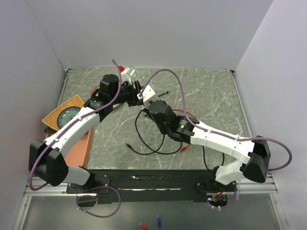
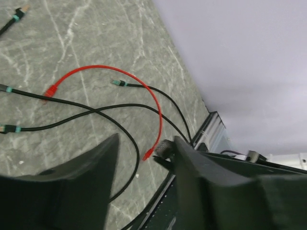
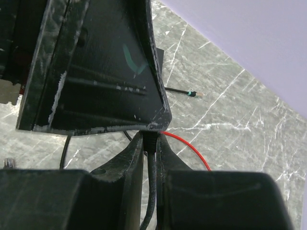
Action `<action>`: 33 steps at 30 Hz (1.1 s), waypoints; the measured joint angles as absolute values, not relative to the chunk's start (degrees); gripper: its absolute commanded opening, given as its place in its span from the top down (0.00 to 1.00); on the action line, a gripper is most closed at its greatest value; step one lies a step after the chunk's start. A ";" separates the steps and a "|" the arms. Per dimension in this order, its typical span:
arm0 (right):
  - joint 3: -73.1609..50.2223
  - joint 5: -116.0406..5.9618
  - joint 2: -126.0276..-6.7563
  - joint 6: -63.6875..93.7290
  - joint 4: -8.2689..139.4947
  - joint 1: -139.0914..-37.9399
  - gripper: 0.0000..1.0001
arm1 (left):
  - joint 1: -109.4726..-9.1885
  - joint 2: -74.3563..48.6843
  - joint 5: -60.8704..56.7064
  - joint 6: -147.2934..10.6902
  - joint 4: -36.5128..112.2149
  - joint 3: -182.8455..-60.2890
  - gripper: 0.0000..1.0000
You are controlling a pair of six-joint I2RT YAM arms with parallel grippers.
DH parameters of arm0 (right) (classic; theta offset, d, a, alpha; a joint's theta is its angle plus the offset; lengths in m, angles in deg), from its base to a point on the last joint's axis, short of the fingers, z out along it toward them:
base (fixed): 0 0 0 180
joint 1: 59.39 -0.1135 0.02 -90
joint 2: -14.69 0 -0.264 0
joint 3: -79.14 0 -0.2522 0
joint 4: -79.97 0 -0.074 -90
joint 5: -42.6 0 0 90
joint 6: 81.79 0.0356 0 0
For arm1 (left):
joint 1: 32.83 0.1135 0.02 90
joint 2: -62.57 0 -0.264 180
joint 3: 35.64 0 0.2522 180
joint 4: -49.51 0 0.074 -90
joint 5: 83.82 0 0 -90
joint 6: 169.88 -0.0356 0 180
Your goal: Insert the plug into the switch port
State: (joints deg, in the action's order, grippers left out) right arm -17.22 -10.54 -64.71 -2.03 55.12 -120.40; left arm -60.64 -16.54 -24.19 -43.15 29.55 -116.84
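Observation:
The switch point(image 3: 96, 72), a flat black box with scuffed edges, fills the upper left of the right wrist view and stands tilted above the marble table. My right gripper point(image 3: 150, 139) is shut on the black plug point(image 3: 151, 142), whose tip meets the switch's lower edge near its corner. The plug's cable point(image 3: 152, 191) runs back between the fingers. In the top view both grippers meet mid-table, the left gripper point(image 1: 133, 91) beside the right gripper point(image 1: 143, 100), and they hide most of the switch. My left gripper point(image 2: 146, 140) has its jaws apart, with only table and cables showing between them.
Loose cables lie on the table: a red cable point(image 2: 120, 72) and black cables with teal-banded plugs point(image 2: 119, 83). A patterned dish point(image 1: 67, 116) on a wooden board sits at the left edge above a salmon mat point(image 1: 79, 148). Walls enclose three sides.

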 measured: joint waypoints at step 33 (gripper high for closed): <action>-25.26 -63.47 -46.17 10.99 58.77 -98.15 0.11 | -61.21 -8.32 -27.40 -41.16 46.03 -108.29 0.99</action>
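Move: The plug, still pinched in the right hand with its cable hanging below, sits between the left hand's open pads: about 1 cm right, 1 cm back and 1 cm up from the left hand point. It pokes up some 2 cm above the right hand point, level front to back and 1 cm to its left. From the left hand, the switch lies roughly 16 cm ahead, 3 cm left and 20 cm below; a loose black cable's plug is some 18 cm ahead and 11 cm right, also on the table. The left fingers shut on the plug while the right hand keeps its pinch; then the right fingers open wide and let go. The right hand pulls away about 6 cm up and as far to the right, then swings partly back left while drawing back, turning nearly 30 degrees counter-clockwise with its left side rising. The left hand keeps its grip, lifting some 5 cm and later drawing back, its fingers tipping up slightly. ##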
